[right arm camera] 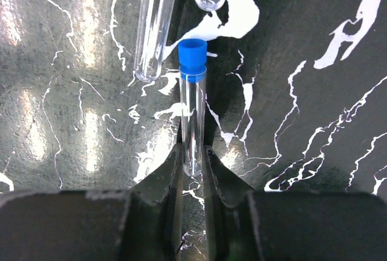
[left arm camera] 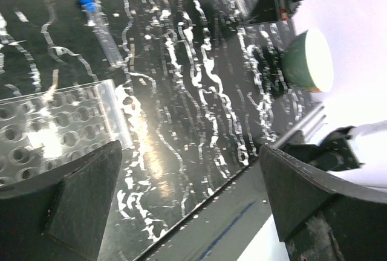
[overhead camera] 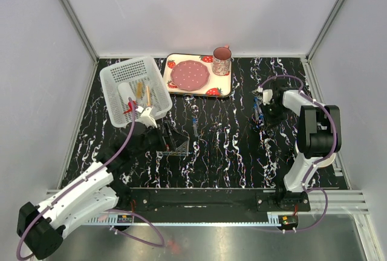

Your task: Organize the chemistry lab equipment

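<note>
My right gripper is shut on a clear tube with a blue cap, held just above the black marbled table; in the top view this gripper is at the right. Two clear tubes lie just beyond it. My left gripper is open and empty, next to the clear grid tube rack, which also shows in the top view. A blue-capped tube lies past the rack, near table centre. The red-capped white bottle and tan wooden sticks lie in the white basket.
The strawberry-printed tray with pink plate and mug stands at the back centre. White walls enclose the table on three sides. The arm-mount rail runs along the near edge.
</note>
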You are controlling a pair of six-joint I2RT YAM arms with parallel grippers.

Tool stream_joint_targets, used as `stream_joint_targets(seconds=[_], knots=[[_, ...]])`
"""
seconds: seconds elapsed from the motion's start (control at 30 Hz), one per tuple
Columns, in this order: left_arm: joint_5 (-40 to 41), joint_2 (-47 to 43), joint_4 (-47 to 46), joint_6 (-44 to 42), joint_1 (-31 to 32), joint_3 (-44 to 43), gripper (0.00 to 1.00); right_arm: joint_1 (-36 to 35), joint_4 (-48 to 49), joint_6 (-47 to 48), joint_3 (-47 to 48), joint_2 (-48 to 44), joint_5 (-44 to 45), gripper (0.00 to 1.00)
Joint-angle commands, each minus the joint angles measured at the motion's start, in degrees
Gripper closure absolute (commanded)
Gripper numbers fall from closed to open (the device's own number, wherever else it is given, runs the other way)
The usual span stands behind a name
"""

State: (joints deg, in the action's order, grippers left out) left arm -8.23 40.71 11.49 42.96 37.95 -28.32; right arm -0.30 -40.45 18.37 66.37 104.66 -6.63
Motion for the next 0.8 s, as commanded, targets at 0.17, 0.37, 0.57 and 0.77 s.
stream_joint_targets(seconds=[0.17,0.37,0.57,0.77], knots=[[-16.63,9.99,-28.86,14.07,-0.51,1.33,0.01,3.63,-1.21,2.1,-2.91,-11.13,-12.24,0.9],[-22.35,24.73,-53.03,26.02,0.36,-0.15,0.01,3.63,-9.71,12.0,-2.3,-17.03,-38.59,0.89],[-20.96,38.55,-59.39,29.37,4.67,-10.5,0.01,3.28,-22.98,25.38,0.86,-18.09,-57.25,0.88],[-16.3,49.98,-46.52,24.99,8.36,-23.16,0.04,2.67,-29.6,32.69,2.63,-16.42,-60.43,0.88]])
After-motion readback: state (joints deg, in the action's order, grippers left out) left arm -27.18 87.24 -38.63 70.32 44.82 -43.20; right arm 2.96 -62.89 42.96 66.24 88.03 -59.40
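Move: The right gripper already pinches the blue-capped test tube by its rounded end, cap pointing ahead. The left gripper it is taken to waits about 38 cm to its left, 13 cm back and 15 cm higher; two loose tubes lie some 12 cm ahead and 2 cm left. From the left gripper, that held tube is about 38 cm right, 17 cm ahead and 16 cm below. The rack sits 3 cm ahead, 1 cm left and 15 cm below, the spare tube 12 cm ahead, 8 cm right, also on the table. Lift the pinched tube with the right gripper some 14 cm, then also carry it left and back towards the left gripper, swinging the fingers from straight down to point down-left. Meanwhile bring the left gripper, wide open, about 17 cm right and a little up towards the tube, turning its fingers rightward and nearly level. Keep the right grip shut. ##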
